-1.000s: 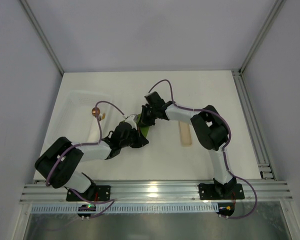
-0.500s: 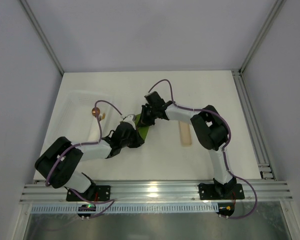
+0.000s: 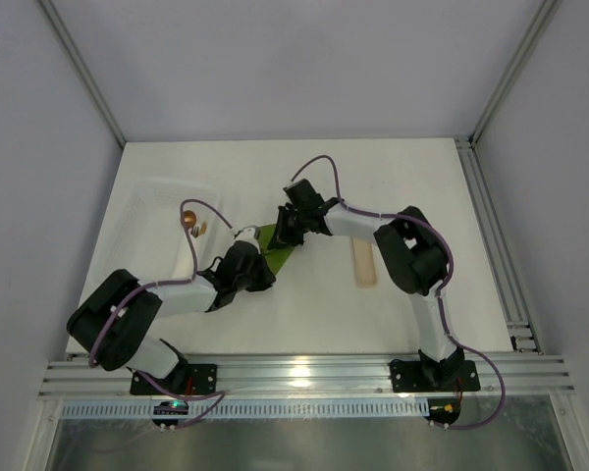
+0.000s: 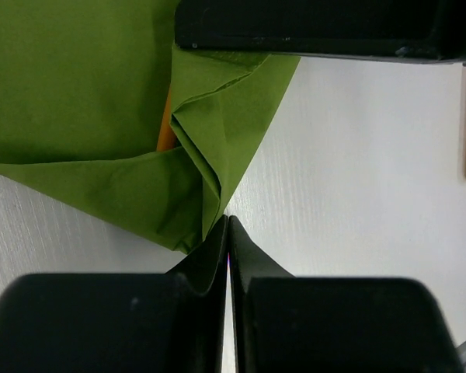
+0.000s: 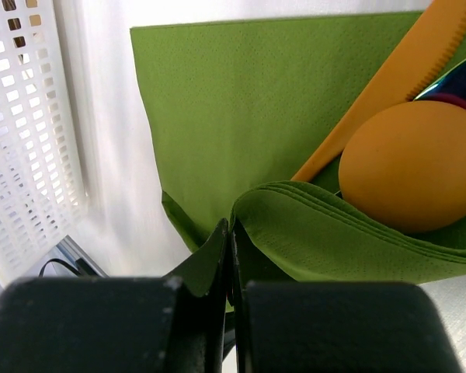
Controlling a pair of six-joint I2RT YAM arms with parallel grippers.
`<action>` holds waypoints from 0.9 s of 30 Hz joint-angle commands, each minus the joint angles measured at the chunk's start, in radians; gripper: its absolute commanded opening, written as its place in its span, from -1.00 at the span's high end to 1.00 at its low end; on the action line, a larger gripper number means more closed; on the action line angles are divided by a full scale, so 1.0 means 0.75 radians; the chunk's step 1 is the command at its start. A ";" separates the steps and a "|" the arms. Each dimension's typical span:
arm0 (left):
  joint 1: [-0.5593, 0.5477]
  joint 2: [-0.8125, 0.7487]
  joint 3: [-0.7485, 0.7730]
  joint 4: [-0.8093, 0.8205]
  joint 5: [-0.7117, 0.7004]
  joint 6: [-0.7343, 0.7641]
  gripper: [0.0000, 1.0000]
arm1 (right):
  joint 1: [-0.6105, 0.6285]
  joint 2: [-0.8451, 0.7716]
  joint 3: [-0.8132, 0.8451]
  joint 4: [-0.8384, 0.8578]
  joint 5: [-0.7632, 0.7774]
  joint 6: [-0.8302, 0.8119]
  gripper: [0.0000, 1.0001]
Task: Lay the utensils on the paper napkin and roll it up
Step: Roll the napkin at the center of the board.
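Note:
The olive-green paper napkin (image 3: 276, 246) lies mid-table between both grippers, one edge folded up over the utensils. In the right wrist view an orange knife (image 5: 404, 78), an orange spoon bowl (image 5: 412, 163) and a shiny iridescent piece (image 5: 462, 81) lie on the napkin (image 5: 241, 101). My right gripper (image 5: 231, 227) is shut on the raised folded edge. My left gripper (image 4: 228, 221) is shut, its tips against the napkin's (image 4: 78, 93) near folded corner, with no paper seen between them. A sliver of orange utensil (image 4: 165, 132) peeks from that fold.
A white plastic basket (image 3: 157, 201) stands at the left, its perforated wall (image 5: 23, 140) close to the napkin. A small copper-coloured round thing (image 3: 188, 223) sits at its edge. A pale wooden piece (image 3: 363, 263) lies right of the napkin.
My left gripper has slid a little down and left, and more of the green napkin shows between the two grippers. The right arm has hardly moved.

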 commanded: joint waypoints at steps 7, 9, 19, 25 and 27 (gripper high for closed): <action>0.013 0.022 -0.022 0.053 -0.019 -0.025 1.00 | -0.025 0.022 0.077 0.050 0.004 -0.052 0.85; 0.017 0.024 -0.028 0.063 -0.015 -0.034 1.00 | -0.033 0.014 0.079 0.060 0.002 -0.066 0.75; 0.033 0.032 -0.028 0.065 -0.001 -0.058 1.00 | -0.063 -0.076 0.075 0.089 -0.051 -0.156 -0.06; 0.035 0.032 -0.041 0.092 0.024 -0.068 1.00 | -0.066 -0.202 -0.015 0.107 -0.057 -0.226 -0.08; 0.039 0.026 -0.041 0.100 0.038 -0.068 1.00 | -0.070 -0.264 -0.080 0.126 -0.071 -0.255 -0.08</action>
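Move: The right hand's nearly shut fingers already hold the napkin's folded-over edge, right at their tips. From there the orange spoon's bowl lies about 5 cm ahead and 1 cm left, and the orange knife roughly 5 cm ahead and 3 cm left, both a centimetre or two lower. From the left hand, closed at the napkin's near corner, that folded edge is some 8 cm straight ahead and slightly higher. Right hand opens, freeing the napkin fold, while easing about 2.5 cm forward, then rises some 3.5 cm. ##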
